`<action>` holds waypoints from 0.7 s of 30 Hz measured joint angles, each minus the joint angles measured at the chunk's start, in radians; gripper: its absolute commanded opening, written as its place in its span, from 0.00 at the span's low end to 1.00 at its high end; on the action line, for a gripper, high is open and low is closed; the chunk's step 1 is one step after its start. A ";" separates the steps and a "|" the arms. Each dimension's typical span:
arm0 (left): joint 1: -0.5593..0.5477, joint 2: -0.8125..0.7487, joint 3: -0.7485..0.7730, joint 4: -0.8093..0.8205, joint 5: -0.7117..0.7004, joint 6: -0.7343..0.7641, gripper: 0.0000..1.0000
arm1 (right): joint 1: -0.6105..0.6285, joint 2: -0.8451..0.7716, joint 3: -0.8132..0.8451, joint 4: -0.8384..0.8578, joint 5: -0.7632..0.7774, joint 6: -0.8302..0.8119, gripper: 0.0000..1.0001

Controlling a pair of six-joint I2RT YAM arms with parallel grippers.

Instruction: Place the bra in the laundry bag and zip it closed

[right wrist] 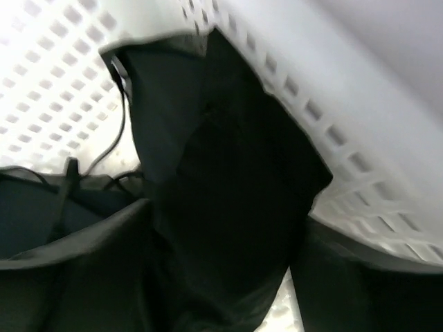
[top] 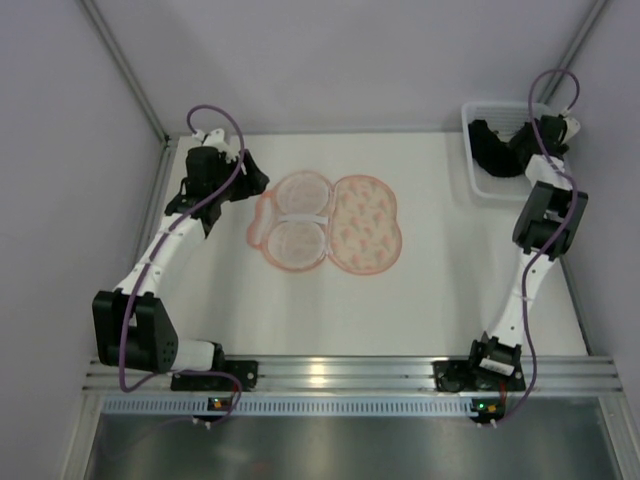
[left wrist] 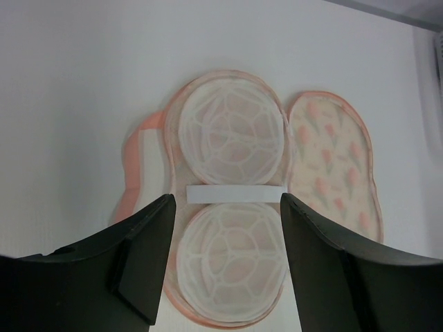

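The laundry bag (top: 325,222) lies unzipped and spread flat in the middle of the table. In the left wrist view the laundry bag (left wrist: 232,131) shows two pale round mesh halves with a white band across them, and a tulip-patterned flap to the right. My left gripper (top: 250,175) hovers at the bag's left edge. It is open, and the left gripper (left wrist: 227,204) frames the nearer round half. The black bra (top: 483,138) lies in the white basket. My right gripper (top: 512,148) reaches into the basket. The right gripper (right wrist: 227,214) is open, its fingers either side of the bra (right wrist: 228,152).
The white mesh basket (top: 480,185) stands at the far right corner, and its perforated wall (right wrist: 360,104) is close beside the right fingers. Grey walls enclose the table on three sides. A metal rail with the arm bases runs along the near edge.
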 measured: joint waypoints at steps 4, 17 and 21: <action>-0.001 0.000 0.000 0.000 0.000 -0.013 0.68 | 0.000 0.037 0.013 -0.002 -0.039 -0.014 0.32; -0.005 0.000 -0.017 0.000 -0.002 -0.010 0.68 | 0.009 0.003 0.019 -0.008 -0.105 -0.063 0.00; -0.005 -0.003 -0.026 0.000 -0.002 -0.006 0.68 | 0.022 -0.097 0.012 -0.012 -0.112 -0.087 0.00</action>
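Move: The bra is heaped in the white basket, its middle about 8 cm to the right hand's left, level with it fore and aft and some 3 cm below; its near-side end already lies between the open fingers. The basket's middle is roughly 8 cm left and 2 cm back of that hand. From the left hand the bra lies around 62 cm right, 20 cm ahead and 15 cm below. The right hand dips about 2 cm, pinches the bra, then lifts it some 8 cm, drifting 3 cm left. ##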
